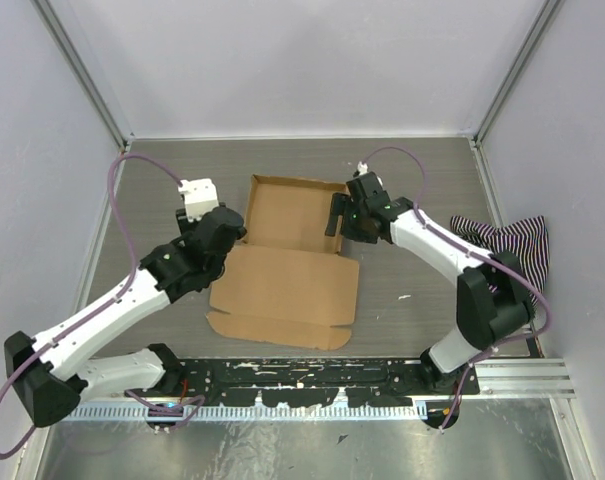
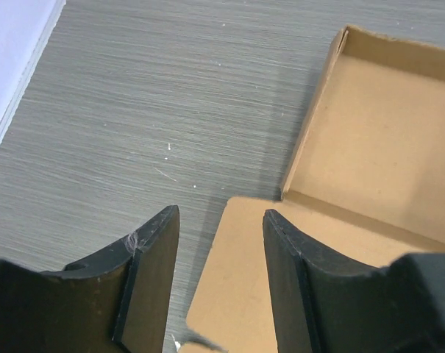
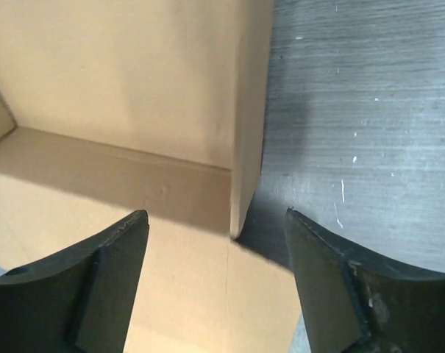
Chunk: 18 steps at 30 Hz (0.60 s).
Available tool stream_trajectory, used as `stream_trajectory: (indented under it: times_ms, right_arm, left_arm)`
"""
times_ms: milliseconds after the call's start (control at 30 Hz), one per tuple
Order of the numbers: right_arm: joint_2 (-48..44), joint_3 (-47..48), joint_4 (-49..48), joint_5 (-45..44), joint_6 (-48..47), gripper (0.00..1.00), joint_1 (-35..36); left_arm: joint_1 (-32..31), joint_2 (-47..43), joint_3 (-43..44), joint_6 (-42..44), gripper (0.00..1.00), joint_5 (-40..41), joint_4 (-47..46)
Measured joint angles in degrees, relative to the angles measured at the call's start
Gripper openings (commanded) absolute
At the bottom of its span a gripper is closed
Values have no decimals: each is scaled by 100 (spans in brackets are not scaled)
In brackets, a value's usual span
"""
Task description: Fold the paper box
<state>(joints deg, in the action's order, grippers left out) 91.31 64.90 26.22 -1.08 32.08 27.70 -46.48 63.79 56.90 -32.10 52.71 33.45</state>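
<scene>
The paper box (image 1: 287,260) is plain brown cardboard in the middle of the table. Its far half is a tray with raised walls, and its lid lies flat toward me. My left gripper (image 1: 234,235) hovers at the box's left side. In the left wrist view it (image 2: 221,213) is open, with the lid's rounded left corner (image 2: 237,279) below the gap and nothing held. My right gripper (image 1: 334,215) is at the tray's right wall. In the right wrist view it (image 3: 215,215) is open, and the upright end of that wall (image 3: 246,147) stands just ahead of the gap, untouched.
A black-and-white striped cloth (image 1: 507,245) lies at the right edge of the table. A black rail (image 1: 312,385) runs along the near edge between the arm bases. Grey walls close in the left, far and right sides.
</scene>
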Motion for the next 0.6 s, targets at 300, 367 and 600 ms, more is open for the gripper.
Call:
stream_trajectory:
  times_ms: [300, 367, 600]
  right_arm:
    - [-616, 837, 542, -645, -874, 80, 26]
    - [-297, 1381, 520, -804, -1279, 79, 24]
    - [1751, 3198, 201, -1167, -2680, 78, 20]
  left_arm:
    - [22, -772, -2, 13, 56, -308, 369]
    - [24, -929, -28, 28, 56, -450, 393]
    - [26, -1460, -470, 44, 57, -973, 422]
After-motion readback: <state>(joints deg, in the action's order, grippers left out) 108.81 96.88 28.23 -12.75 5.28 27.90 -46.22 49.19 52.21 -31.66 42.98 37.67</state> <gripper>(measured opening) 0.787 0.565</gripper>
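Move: The right hand, already open, has the near end of the box's right wall just below its fingers, some 3 cm back and 1 cm right. The far right corner that it heads for is about 15 cm ahead, 2 cm right and a little lower; the front panel's middle lies about 10 cm back, 11 cm left and 6 cm below. From the left hand, that far corner is some 19 cm ahead, 23 cm right and 17 cm below. Clear of the right wall's near end, the open right hand swings up about 11 cm and then forward along the wall to the far right corner, starting to sink again; it ends some 13 cm farther out and 8 cm higher, wrist tipping up and rolling its left side down, roughly 20 degrees each. The empty left hand, still open, backs off about 4 cm from the box. ##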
